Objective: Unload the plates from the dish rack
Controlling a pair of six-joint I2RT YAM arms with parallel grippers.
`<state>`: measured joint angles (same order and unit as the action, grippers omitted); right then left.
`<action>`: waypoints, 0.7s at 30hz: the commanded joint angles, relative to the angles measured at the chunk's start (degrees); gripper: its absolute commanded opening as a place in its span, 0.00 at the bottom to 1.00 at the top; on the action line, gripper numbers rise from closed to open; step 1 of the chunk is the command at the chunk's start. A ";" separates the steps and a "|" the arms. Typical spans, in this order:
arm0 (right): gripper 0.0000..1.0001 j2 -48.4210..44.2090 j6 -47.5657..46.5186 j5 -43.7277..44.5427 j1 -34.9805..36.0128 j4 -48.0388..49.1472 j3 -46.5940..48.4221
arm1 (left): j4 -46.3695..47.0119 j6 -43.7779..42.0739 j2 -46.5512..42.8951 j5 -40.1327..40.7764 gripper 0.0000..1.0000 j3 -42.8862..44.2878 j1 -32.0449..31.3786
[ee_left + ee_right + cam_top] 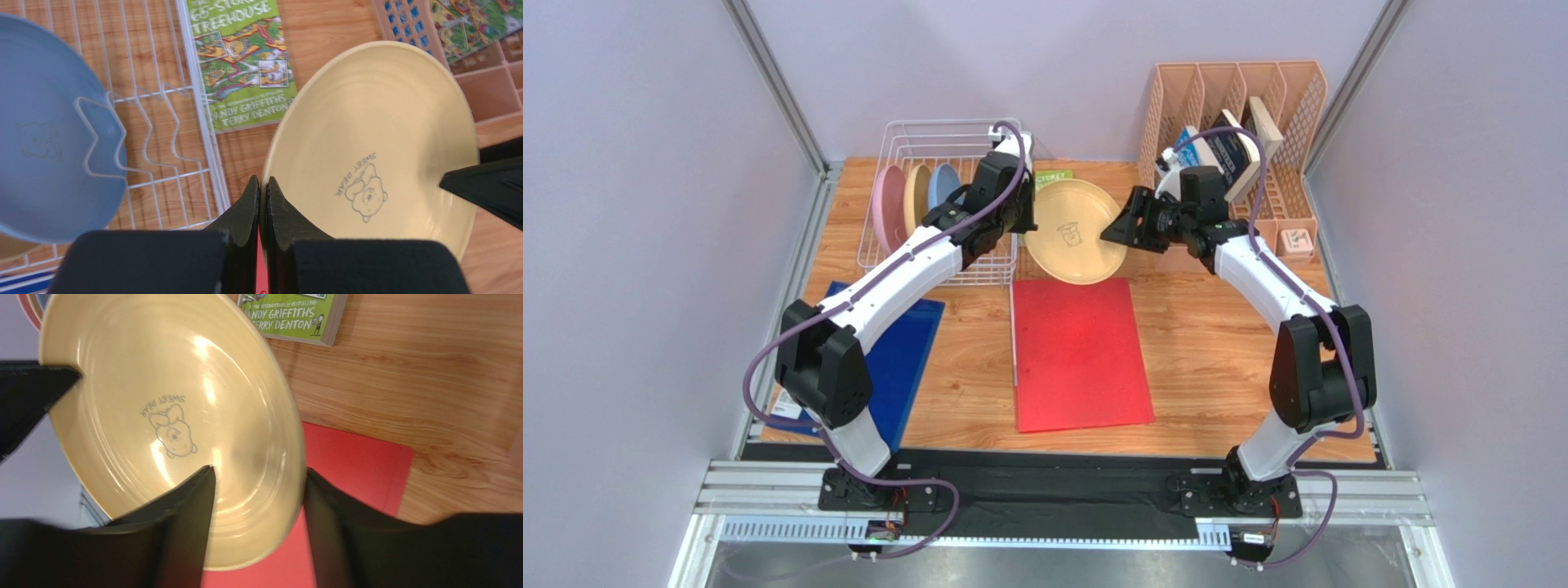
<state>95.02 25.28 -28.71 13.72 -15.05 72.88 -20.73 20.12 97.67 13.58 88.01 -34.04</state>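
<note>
A pale yellow plate [1075,230] with a bear mark hangs tilted above the table between the two grippers. My left gripper [264,184] is shut on its left rim. My right gripper [258,471] is open and straddles the opposite rim: one finger lies over the plate's face [172,416], the other stands just outside the edge, with a gap. The white wire dish rack [891,147] at the back left holds a pink plate [889,206], another pale yellow plate [916,196] and a light blue plate [944,186], all standing on edge. The light blue plate [43,141] leans on a wire divider.
A red folder [1078,355] lies on the wooden table below the held plate, with a blue folder [897,355] to its left. A green book [242,61] lies beside the rack. The peach slotted organizer [1234,123] with books stands at the back right.
</note>
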 commanded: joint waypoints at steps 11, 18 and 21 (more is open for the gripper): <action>0.00 -12.57 -0.14 8.83 -0.71 -1.36 -8.01 | 7.20 0.36 -7.49 -5.94 0.56 -5.56 -0.15; 0.00 -27.42 1.87 25.52 -4.40 -17.27 -14.51 | 9.57 -4.03 -12.85 -0.32 1.00 -10.75 0.11; 0.00 -32.08 5.38 34.31 -5.62 -22.21 -18.21 | 8.61 -5.79 -13.73 1.36 1.00 -10.14 1.17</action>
<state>67.79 26.35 -7.29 9.28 -28.64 58.17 -14.46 17.74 87.09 12.08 76.95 -33.89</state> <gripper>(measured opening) 0.018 0.994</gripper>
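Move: The yellow plate hangs flat in the air between the hands. The left hand still grips its left rim, with its middle about 7 cm to the right and level. From the right hand, whose fingers are around the opposite rim, the middle lies about 7 cm left. From the left hand, the dish rack is some 19 cm left and 10 cm ahead. The red folder is about 15 cm back and 5 cm left of the right hand, some 20 cm lower. The right fingers finish shutting on the plate's right rim and pinch it, while the left hand nearly holds still. The left fingers then open wide and let go, easing back about 3 cm and slightly up. The right hand carries the plate away, about 11 cm right and 8 cm back, gathering speed and turning some 20 degrees clockwise. ##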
